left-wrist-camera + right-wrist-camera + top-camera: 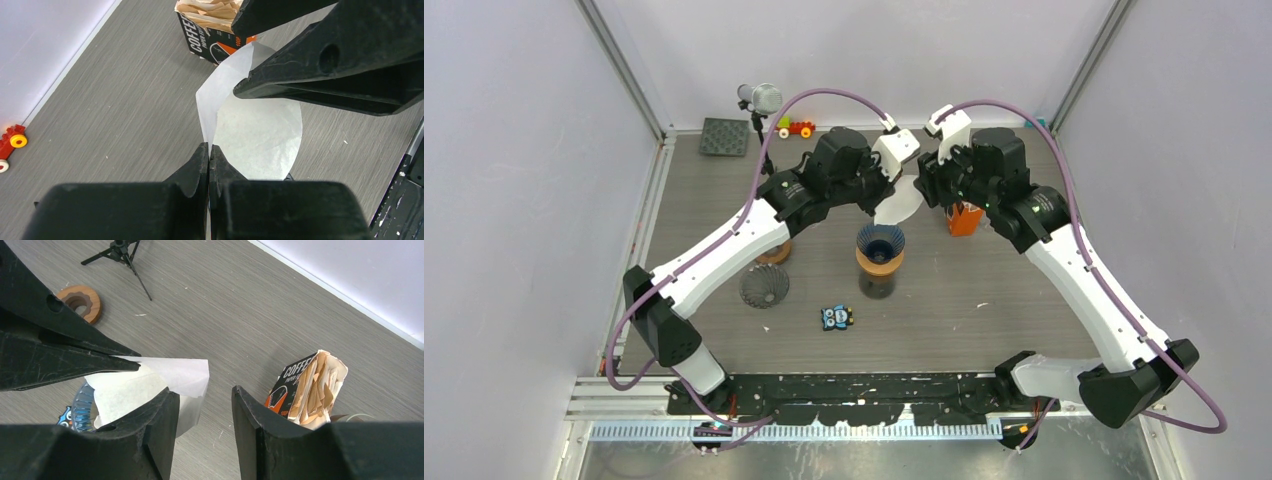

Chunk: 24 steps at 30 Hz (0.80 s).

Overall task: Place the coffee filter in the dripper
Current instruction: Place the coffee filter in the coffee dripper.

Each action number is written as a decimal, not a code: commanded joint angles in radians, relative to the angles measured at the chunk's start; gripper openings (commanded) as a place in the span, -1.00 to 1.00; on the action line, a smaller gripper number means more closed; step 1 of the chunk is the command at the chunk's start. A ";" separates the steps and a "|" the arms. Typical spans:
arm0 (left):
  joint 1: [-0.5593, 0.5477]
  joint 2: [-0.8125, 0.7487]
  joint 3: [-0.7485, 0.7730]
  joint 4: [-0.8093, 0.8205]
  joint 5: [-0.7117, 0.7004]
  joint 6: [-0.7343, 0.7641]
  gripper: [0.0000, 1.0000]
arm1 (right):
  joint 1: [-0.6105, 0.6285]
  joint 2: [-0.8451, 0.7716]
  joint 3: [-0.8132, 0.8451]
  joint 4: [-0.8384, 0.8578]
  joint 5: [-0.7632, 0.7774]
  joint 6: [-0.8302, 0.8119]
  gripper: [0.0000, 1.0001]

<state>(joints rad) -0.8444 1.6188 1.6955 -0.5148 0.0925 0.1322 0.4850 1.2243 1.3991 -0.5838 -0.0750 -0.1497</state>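
Note:
My left gripper (209, 150) is shut on the edge of a white paper coffee filter (260, 130), which hangs in the air. In the top view the filter (902, 200) sits just above and behind the blue ribbed dripper (880, 243), which stands on a dark carafe. My right gripper (205, 400) is open. A corner of the filter (170, 375) lies against its left finger and reaches a little into the gap. From above, the right gripper (924, 190) faces the left gripper (886, 203) across the filter. The dripper's rim (82, 410) shows below the paper.
An orange and black box of filters (964, 218) stands right of the dripper. A second dark dripper (764, 286) and a wooden ring (774, 253) lie to the left. An owl toy (836, 318) lies in front. A microphone tripod (759, 100), toy car (796, 128) and black mat (724, 137) are at the back.

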 commanded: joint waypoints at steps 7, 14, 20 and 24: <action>-0.005 -0.038 -0.001 -0.002 0.039 0.017 -1.00 | 0.004 -0.005 0.005 0.032 -0.058 -0.065 -0.23; -0.005 -0.034 0.013 -0.018 0.032 0.025 -1.00 | 0.004 -0.017 -0.007 0.029 -0.050 -0.073 -0.57; -0.005 -0.038 0.019 -0.015 0.017 0.028 -1.00 | 0.003 -0.025 -0.017 0.028 -0.025 -0.036 -0.72; -0.005 -0.035 0.025 -0.009 0.008 0.022 -1.00 | 0.006 -0.027 -0.020 0.029 -0.034 0.048 -0.74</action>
<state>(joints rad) -0.8444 1.6184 1.6936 -0.5396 0.1062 0.1436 0.4854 1.2236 1.3792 -0.5846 -0.1139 -0.1806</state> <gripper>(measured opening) 0.009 0.134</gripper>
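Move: Hanging from the left fingers, the coffee filter has its middle about 6 cm to the right hand's left, 2 cm back and 3 cm below, its free edge between that hand's open fingers. The dripper stands on its carafe roughly 6 cm back from the left hand, 1 cm to its left and 13 cm below; from the right hand it is some 8 cm left and 6 cm back. The coffee box is about 11 cm right of the right hand, 7 cm ahead and 23 cm down. Closing from about half open to nearly shut, the right fingers come together on the filter's free edge and seem to pinch its corner, while the hand sinks not quite 1 cm, edges about half a centimetre left and back, and turns a few degrees counter-clockwise. The left hand keeps its pinch on the opposite side, almost still. ##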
